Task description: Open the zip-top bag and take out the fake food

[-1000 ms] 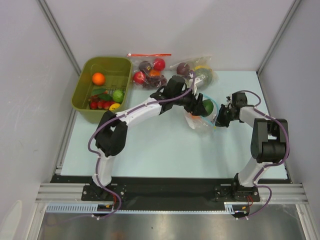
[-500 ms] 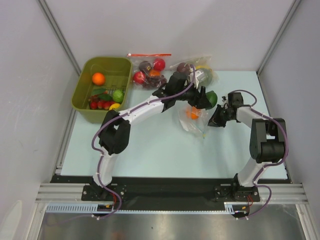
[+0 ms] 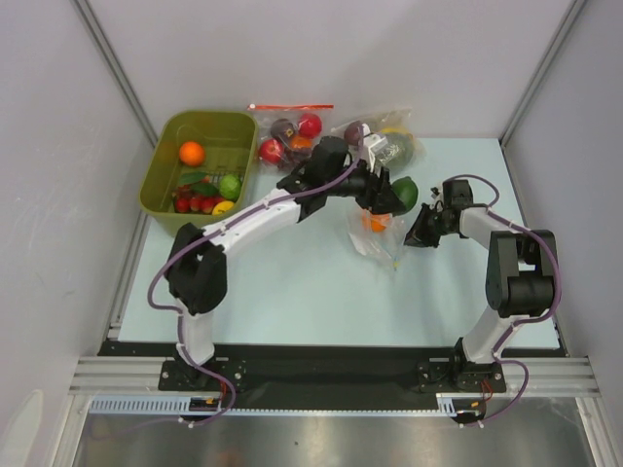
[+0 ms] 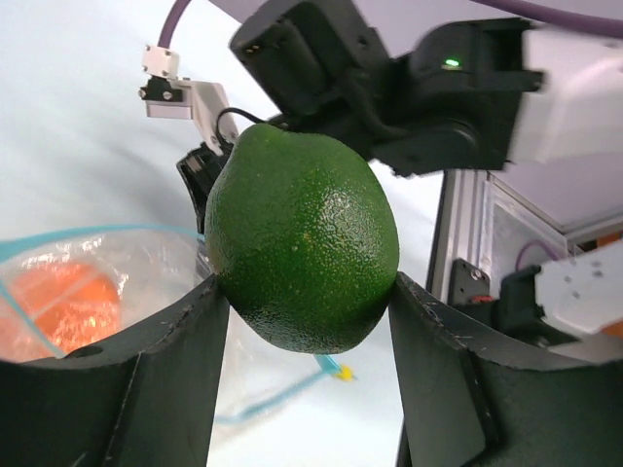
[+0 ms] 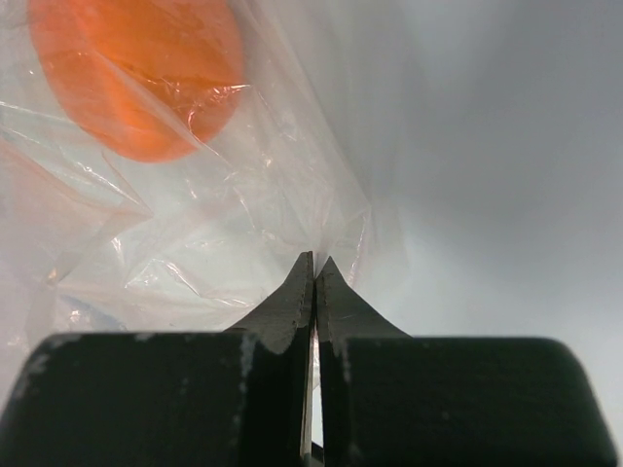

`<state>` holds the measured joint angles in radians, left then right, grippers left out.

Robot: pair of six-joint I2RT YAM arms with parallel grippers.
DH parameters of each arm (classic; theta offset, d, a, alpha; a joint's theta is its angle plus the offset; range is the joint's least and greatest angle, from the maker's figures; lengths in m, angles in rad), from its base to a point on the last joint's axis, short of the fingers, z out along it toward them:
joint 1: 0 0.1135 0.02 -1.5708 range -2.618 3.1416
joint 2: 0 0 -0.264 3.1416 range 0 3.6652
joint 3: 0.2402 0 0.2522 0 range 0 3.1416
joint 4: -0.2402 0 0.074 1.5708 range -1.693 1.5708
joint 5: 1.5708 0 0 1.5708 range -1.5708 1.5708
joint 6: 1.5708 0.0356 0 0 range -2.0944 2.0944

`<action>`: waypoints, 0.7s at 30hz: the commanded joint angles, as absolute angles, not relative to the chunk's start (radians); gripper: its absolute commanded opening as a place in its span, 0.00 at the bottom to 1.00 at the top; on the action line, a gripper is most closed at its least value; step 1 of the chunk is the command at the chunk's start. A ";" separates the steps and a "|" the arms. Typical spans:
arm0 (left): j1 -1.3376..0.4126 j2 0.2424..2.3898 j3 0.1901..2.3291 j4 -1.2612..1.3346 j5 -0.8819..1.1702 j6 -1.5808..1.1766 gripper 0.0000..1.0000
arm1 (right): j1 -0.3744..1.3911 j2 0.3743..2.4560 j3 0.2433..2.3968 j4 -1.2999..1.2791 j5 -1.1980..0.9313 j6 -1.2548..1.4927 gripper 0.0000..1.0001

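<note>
The clear zip-top bag [image 3: 382, 238] with its light-blue zip strip lies crumpled on the table. An orange fruit [image 3: 378, 222] is still inside it, also showing in the wrist views [image 4: 58, 304] [image 5: 136, 78]. My left gripper [image 3: 399, 195] hangs above the bag's far side, shut on a dark green fruit [image 3: 405, 191]. The left wrist view shows that fruit [image 4: 302, 233] pinched between both fingers of the gripper [image 4: 307, 302]. My right gripper [image 3: 416, 236] is shut on a fold of the bag's plastic [image 5: 243, 224], its tips [image 5: 313, 261] pressed together on the film.
An olive-green bin [image 3: 167, 190] at the back left holds an orange fruit [image 3: 192, 153], a light green one [image 3: 230, 185], a yellow one [image 3: 223, 207] and small red tomatoes. Two other clear bags of fruit [image 3: 292, 131] [image 3: 387, 141] lie at the back, just behind my left gripper.
My left gripper has lifted the dark green fruit out of the bag and drawn it upward. The bag has slid left and flattened, with the right gripper still pinching it.
</note>
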<state>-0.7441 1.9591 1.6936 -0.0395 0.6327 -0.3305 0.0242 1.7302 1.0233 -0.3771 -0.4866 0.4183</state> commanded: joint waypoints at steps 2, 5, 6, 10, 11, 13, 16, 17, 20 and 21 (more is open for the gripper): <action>-0.709 1.777 1.620 -0.081 0.660 -0.279 0.00 | 0.023 1.729 1.045 -0.376 -0.488 0.403 0.00; -0.657 1.683 1.548 -0.090 0.641 -0.279 0.00 | 0.021 1.732 1.046 -0.377 -0.488 0.403 0.00; -0.640 1.658 1.531 -0.101 0.631 -0.275 0.00 | 0.021 1.732 1.048 -0.379 -0.491 0.405 0.00; -0.505 1.534 1.464 -0.158 0.543 -0.258 0.00 | 0.021 1.724 1.058 -0.387 -0.492 0.407 0.00; -0.436 1.488 1.433 -0.160 0.517 -0.255 0.00 | 0.021 1.721 1.061 -0.388 -0.494 0.407 0.00; -0.365 1.453 1.408 -0.175 0.485 -0.245 0.00 | 0.021 1.718 1.068 -0.394 -0.494 0.405 0.00; -0.233 1.433 1.417 -0.268 0.375 -0.232 0.00 | 0.023 1.712 1.080 -0.403 -0.495 0.402 0.00; -0.177 1.437 1.434 -0.287 0.307 -0.235 0.00 | 0.023 1.707 1.078 -0.405 -0.495 0.403 0.00; -0.091 1.448 1.450 -0.342 0.210 -0.248 0.00 | 0.021 1.700 1.080 -0.406 -0.497 0.402 0.00; -0.072 1.459 1.447 -0.350 0.165 -0.262 0.00 | 0.021 1.698 1.080 -0.408 -0.497 0.403 0.00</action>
<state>-0.1230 1.4593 1.4200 -0.2699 0.3237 -0.2611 0.0242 1.7298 1.0462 -0.3985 -0.4870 0.4145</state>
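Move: The green bin my left hand's dark green food goes to has its middle about 47 cm left, 15 cm ahead and 18 cm below that hand. The zip-top bag with the orange inside lies some 6 cm ahead, about 1 cm left and 21 cm below. The red-fruit bag sits 24 cm left and 26 cm ahead, 22 cm down. From my right hand, the bin is about 54 cm left, 13 cm forward and 3 cm up. Keeping my grip on the dark green food, already clear of the bag, I swing my left hand fast to the left, about 34 cm, towards the bin. I start with a rise of some 7 cm and a slight draw back, then sweep forward about 12 cm while the hand turns some 50 degrees counter-clockwise. My right hand stays put, fingers shut at the bag's edge. ##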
